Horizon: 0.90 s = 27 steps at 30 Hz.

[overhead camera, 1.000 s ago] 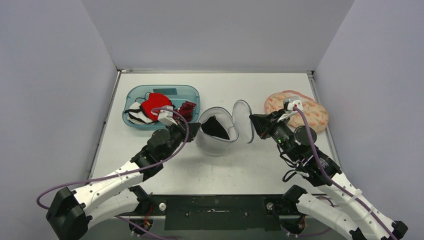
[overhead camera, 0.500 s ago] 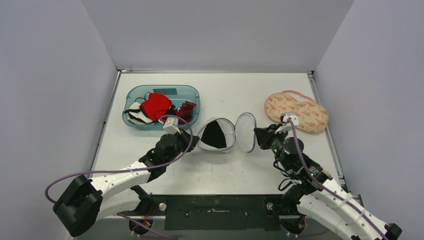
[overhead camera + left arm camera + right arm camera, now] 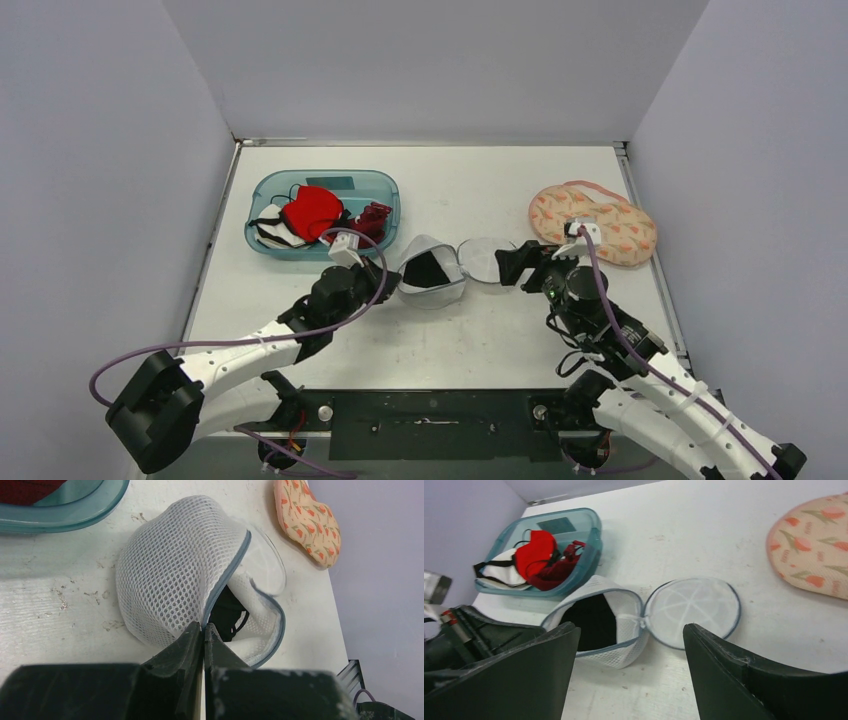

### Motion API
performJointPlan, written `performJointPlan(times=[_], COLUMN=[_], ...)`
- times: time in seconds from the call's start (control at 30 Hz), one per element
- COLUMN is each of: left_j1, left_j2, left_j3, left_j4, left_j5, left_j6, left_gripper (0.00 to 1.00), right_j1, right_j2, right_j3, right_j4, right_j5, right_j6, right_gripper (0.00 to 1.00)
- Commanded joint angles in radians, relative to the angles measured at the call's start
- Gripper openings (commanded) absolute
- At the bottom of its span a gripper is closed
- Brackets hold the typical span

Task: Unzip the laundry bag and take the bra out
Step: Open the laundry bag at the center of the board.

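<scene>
The white mesh laundry bag [image 3: 432,282] lies unzipped on the table, its round lid flap [image 3: 485,258] spread flat to the right. A black bra [image 3: 227,616] shows inside the opening [image 3: 594,620]. My left gripper [image 3: 204,628] is shut on the bag's grey zipper rim at its near left side [image 3: 388,283]. My right gripper [image 3: 630,628] stands open just right of the flap [image 3: 512,265], above the table, with nothing between its fingers.
A teal tub [image 3: 262,190] with red, white and dark garments sits at the back left of the bag. A peach floral padded piece [image 3: 600,220] lies at the back right, close behind my right arm.
My right gripper has opened and let go of the lid flap, which dropped from upright to flat on the table. The bag came down and toward the near edge; my left gripper stays shut.
</scene>
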Motion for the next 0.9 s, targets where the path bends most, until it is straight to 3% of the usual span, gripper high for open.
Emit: performJointPlan(times=[0.0,0.1,0.2,0.3,0.47,0.7,0.87], left_j1=[-0.001,-0.001,0.0,0.0,0.004,0.008,0.011], left_j2=[-0.014,-0.024,-0.045,-0.065,-0.067,-0.059,-0.051], left_j3=[0.061,0.067,0.067,0.063,0.067,0.07,0.076], left_j4=[-0.015,-0.055,-0.104,-0.133,-0.178,-0.178,-0.175], left_j5=[0.029,0.043,0.053,0.056,0.065,0.074,0.086], left_j6=[0.009,0.009,0.008,0.008,0.009,0.009,0.011], left_gripper=[0.0,0.0,0.0,0.0,0.0,0.0,0.0], right_j1=[0.007,0.051,0.152,0.219,0.225,0.228,0.243], right_j2=[0.093,0.203,0.317,0.449,0.587,0.742,0.664], right_j3=[0.096,0.082,0.074,0.091,0.105,0.129,0.037], right_j4=[0.101,0.187,0.236,0.297,0.415,0.417,0.493], right_j5=[-0.234,-0.302,-0.209,-0.158,-0.094,-0.036,0.034], right_j6=[-0.015,-0.002,-0.033,-0.058,-0.089,-0.151,-0.132], right_gripper=[0.76,0.67,0.56,0.52,0.5,0.46,0.48])
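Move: The near rim of the laundry bag's opening lies about 13 cm left of the right hand, 1 cm farther out and some 12 cm below it. Its opened lid is about 8 cm ahead, 3 cm left and 18 cm down; the black bra sits inside the bag, 16 cm left, 5 cm ahead and 15 cm down. From the left hand, which holds the rim's left corner, that near rim is about 10 cm right, 1 cm back and nearly level. Leftward first, with a slight rise, then steeply down, the right hand sweeps about 14 cm left and 12 cm lower to the near rim of the laundry bag, turning some 20 degrees counter-clockwise and dropping its left side. Its fingers close partway but stay clearly apart beside the rim. The left hand keeps its pinch on the rim's left corner, easing back about 2 cm and slightly down. ##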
